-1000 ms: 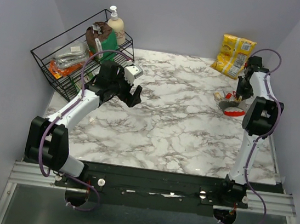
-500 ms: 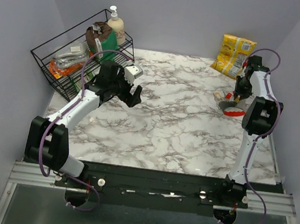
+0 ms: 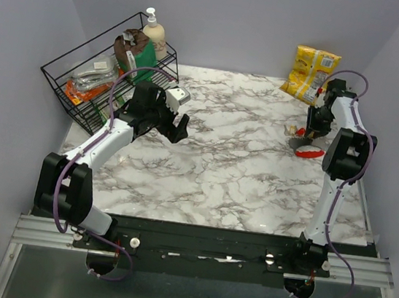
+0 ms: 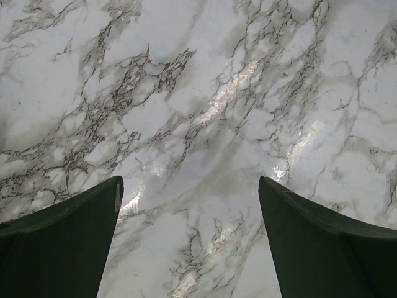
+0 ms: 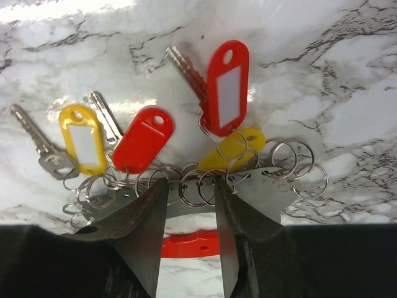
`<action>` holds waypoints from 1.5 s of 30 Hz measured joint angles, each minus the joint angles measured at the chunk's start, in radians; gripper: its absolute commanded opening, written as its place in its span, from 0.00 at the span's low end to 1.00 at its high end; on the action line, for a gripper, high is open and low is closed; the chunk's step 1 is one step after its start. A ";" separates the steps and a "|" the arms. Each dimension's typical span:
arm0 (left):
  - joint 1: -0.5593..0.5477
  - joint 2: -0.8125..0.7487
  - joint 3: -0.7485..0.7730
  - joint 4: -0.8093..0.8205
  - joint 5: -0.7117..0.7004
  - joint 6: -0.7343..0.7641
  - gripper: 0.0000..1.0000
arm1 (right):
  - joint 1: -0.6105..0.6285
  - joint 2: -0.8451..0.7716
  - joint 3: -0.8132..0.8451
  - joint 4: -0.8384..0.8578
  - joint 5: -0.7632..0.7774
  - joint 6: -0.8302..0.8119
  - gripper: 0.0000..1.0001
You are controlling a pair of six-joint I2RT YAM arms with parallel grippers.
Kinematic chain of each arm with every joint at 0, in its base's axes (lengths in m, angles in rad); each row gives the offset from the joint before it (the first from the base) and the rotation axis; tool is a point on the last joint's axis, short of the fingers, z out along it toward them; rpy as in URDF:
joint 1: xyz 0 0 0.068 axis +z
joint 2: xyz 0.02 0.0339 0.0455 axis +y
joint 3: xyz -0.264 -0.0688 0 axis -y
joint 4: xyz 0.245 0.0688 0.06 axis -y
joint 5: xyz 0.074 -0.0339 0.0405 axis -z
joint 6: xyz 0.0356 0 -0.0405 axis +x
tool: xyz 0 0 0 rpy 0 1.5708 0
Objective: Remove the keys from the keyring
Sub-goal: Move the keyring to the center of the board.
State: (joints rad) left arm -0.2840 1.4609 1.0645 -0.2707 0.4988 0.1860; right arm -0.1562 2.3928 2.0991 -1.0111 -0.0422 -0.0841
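The keys lie fanned on the marble at the far right: a red-tagged one, another red tag, two yellow tags and a bare silver key. Each hangs by a thin split ring from the keyring, a silvery holed plate joined to a red curved strap. From above, the bunch is small. My right gripper is open just over the plate's edge, its fingertips straddling two of the rings without pinching them. My left gripper hangs open over bare marble, holding nothing.
A black wire basket with packets and a soap bottle stands at the back left. A yellow snack bag leans on the back wall close behind my right gripper. The right wall is near that arm.
My right gripper's jaws have spread wider, and its wrist has shifted slightly left over the key bunch. The left arm has not moved.
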 measured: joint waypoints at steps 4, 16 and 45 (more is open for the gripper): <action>0.000 0.000 0.000 0.000 0.000 0.000 0.99 | 0.000 -0.014 -0.021 -0.003 -0.038 -0.013 0.44; 0.000 0.000 0.000 0.000 0.000 0.000 0.99 | 0.040 -0.059 -0.103 0.005 -0.064 -0.033 0.21; 0.000 0.000 0.003 -0.012 -0.057 0.044 0.99 | 0.489 -0.199 -0.179 0.045 -0.132 -0.193 0.07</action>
State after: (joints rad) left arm -0.2840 1.4609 1.0676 -0.2829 0.4419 0.2298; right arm 0.3325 2.1941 1.9198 -0.9661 -0.1741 -0.2775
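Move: The keyring, a flat grey plate strung with rings, lies almost under the right hand, its middle some 2 cm back and 1 cm below the half-open fingers. Its red handle is about 5 cm back; one red tag is about 3 cm ahead and 3 cm left, and the yellow tag 3 cm ahead and 7 cm left. From the left hand the keyring lies roughly 50 cm right, 11 cm ahead and 15 cm lower. The keyring's rings at the plate's upper edge get pinched as the right fingers close nearly shut while easing about 6 cm left and 3 cm back, low over the table. The hand then rises about 4 cm and sweeps quickly left towards the middle of the board with the keyring, drifting slightly back and turning counter-clockwise to some 40 degrees. ##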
